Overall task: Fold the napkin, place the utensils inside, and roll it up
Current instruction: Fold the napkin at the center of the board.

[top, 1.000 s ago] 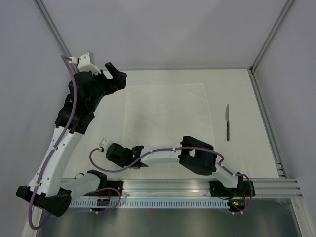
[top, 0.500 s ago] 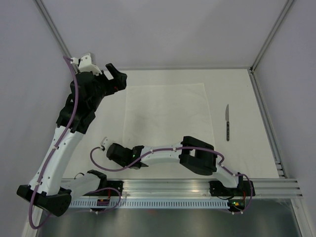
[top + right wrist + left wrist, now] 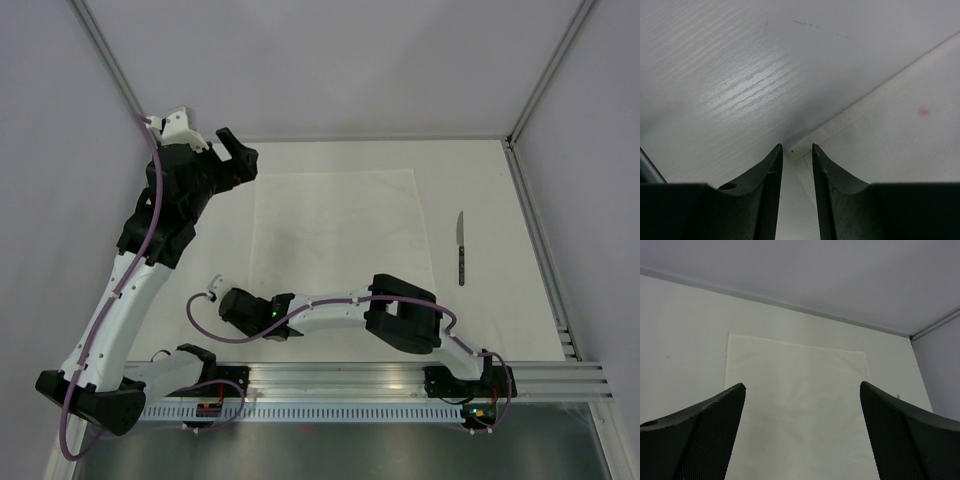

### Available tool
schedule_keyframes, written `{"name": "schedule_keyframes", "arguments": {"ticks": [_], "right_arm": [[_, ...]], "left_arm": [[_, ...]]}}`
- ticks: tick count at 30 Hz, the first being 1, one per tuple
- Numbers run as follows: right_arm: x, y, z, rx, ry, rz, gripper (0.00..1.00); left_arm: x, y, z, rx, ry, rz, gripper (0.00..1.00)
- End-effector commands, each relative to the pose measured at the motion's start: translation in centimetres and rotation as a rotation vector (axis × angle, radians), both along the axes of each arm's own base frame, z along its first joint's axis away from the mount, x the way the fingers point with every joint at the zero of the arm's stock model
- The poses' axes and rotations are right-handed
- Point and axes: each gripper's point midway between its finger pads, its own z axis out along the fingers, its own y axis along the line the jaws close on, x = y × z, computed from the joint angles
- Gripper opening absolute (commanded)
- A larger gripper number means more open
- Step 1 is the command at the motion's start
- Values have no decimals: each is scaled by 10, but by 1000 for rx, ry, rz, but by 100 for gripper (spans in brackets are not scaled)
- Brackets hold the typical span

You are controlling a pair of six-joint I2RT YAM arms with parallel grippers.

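Note:
The white napkin (image 3: pixel 338 232) lies flat and unfolded in the middle of the table. A dark knife (image 3: pixel 461 250), the only one of the utensils in view, lies to its right, apart from it. My right gripper (image 3: pixel 228 303) is low at the napkin's near-left corner. In the right wrist view its jaws (image 3: pixel 797 146) stand a narrow gap apart, with the tip of the napkin (image 3: pixel 880 135) corner lying between the fingertips. My left gripper (image 3: pixel 236 152) hangs wide open over the table beside the far-left corner. In its own view the napkin (image 3: pixel 800 405) shows between the spread fingers (image 3: pixel 715 430).
A raised frame rail (image 3: pixel 535 240) runs along the table's right edge, and the grey walls close in at the back and left. The arm bases and a slotted metal rail (image 3: pixel 400 385) line the near edge.
The right gripper's jaws have narrowed a little and it has crept slightly farther onto the napkin's near-left corner. The left arm has hardly moved.

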Motion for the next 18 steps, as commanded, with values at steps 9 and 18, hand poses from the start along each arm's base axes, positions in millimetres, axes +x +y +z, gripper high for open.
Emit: {"name": "schedule_keyframes", "arguments": {"ticks": [9,18], "right_arm": [[3,-22,-20,-19,168,-29,23],[13,-16,16,-27,116,61,1]], "left_arm": [[9,1,6,23,-40,8,100],[6,8,16,13,-74,41,99]]}}
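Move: The napkin's near-left corner lies almost in the right gripper's part-open fingers, about 1 cm ahead, level sideways and 1 cm below. The napkin spreads out from there, its middle some 20 cm ahead and 22 cm to the right, its near-right corner about 44 cm to the right and 1 cm ahead. From the idle left gripper, the near-left corner lies roughly 18 cm back, 1 cm to the left and 38 cm below. Ease the right gripper forward about 1.5 cm over the napkin's near-left corner, keeping it low at the same height, and tip the fingers some 5 degrees steeper as it goes. Meanwhile shut the part-open fingers almost completely, pinching the corner between the tips. ##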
